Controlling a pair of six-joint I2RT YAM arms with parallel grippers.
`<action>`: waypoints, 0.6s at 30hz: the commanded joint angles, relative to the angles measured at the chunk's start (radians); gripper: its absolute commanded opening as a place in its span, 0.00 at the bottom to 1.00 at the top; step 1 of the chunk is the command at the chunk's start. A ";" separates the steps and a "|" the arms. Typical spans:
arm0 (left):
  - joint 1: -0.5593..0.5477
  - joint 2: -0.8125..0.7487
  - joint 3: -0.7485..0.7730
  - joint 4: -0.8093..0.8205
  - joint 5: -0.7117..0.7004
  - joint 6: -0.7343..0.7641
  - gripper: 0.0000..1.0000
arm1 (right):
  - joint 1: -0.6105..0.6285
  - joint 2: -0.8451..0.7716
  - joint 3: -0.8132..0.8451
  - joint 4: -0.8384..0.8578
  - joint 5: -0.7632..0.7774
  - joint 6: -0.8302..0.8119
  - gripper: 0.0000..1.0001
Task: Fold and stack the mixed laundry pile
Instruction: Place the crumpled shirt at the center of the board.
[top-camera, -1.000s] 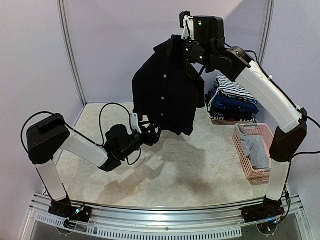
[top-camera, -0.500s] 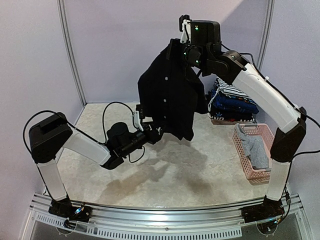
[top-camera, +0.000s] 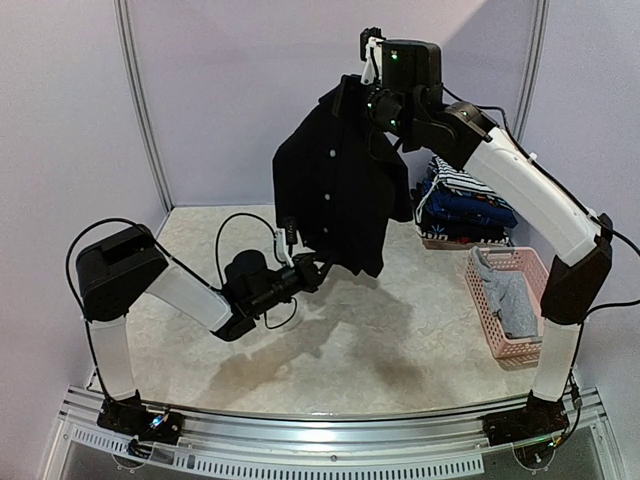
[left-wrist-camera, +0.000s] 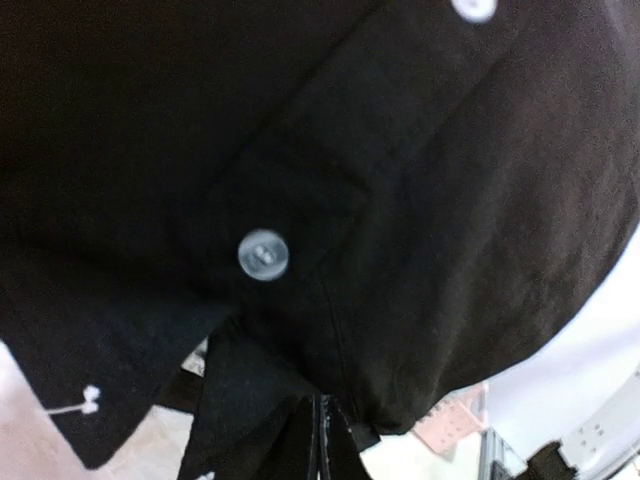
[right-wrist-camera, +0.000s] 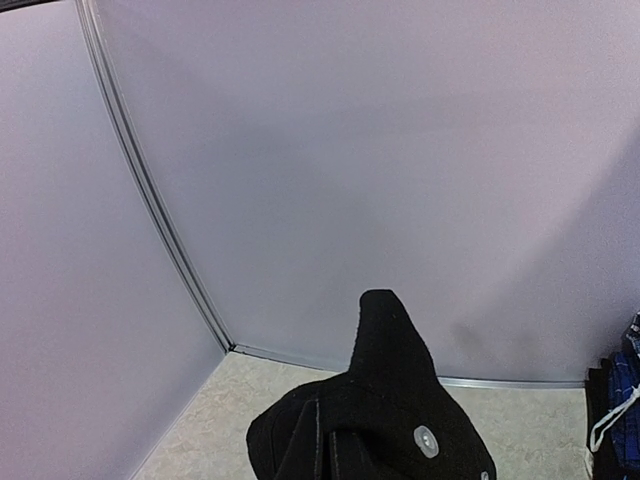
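A large black buttoned shirt (top-camera: 335, 190) hangs in the air, and my right gripper (top-camera: 352, 95) is shut on its top edge, high at the back. My left gripper (top-camera: 321, 266) is low at the shirt's bottom hem and shut on it. In the left wrist view the black cloth (left-wrist-camera: 400, 180) fills the frame, with a pale button (left-wrist-camera: 263, 254) above the closed gripper (left-wrist-camera: 322, 440). The right wrist view shows a peak of the shirt (right-wrist-camera: 390, 400) bunched over that gripper (right-wrist-camera: 328, 452). A folded stack topped by a striped garment (top-camera: 468, 180) sits at the back right. A grey garment (top-camera: 510, 300) lies in the basket.
A pink lattice basket (top-camera: 482, 300) stands at the right of the table, beside the right arm's upright link. Pale walls with a metal corner rail (top-camera: 140, 110) close in the back and sides. A dark shadow (top-camera: 270, 365) marks the tabletop (top-camera: 400, 320) in front of the left arm.
My left gripper has moved right and forward to the shirt's lower hem and gone from open to shut on it. The right arm and hanging shirt have shifted only slightly.
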 joint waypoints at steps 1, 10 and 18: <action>0.019 -0.025 -0.021 0.017 -0.059 0.038 0.00 | 0.005 -0.041 -0.029 0.049 0.017 -0.005 0.00; 0.046 -0.306 -0.120 -0.284 -0.136 0.201 0.00 | 0.006 -0.127 -0.255 0.111 0.167 -0.035 0.00; 0.048 -0.778 -0.041 -0.905 -0.380 0.497 0.00 | 0.002 -0.203 -0.514 0.150 0.305 -0.027 0.00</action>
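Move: The right hand, shirt still pinched, has the board's centre about 48 cm below, 10 cm back and 5 cm to its left; the folded stack stands about 10 cm ahead, 26 cm right and 40 cm down, the pink basket some 8 cm back, 33 cm right and 46 cm down. From the left hand, shut at the hem, the hanging shirt's middle is about 5 cm ahead, 5 cm right and 15 cm above. Lower the right gripper about 10 cm towards the board, drifting some 4 cm right and turning slightly clockwise, with the shirt kept pinched by its top. After a brief pause, draw the left gripper away from the hem, up about 11 cm and left 10 cm, fingers shut and empty, swinging them roughly 15 degrees counter-clockwise and tipping them up. ##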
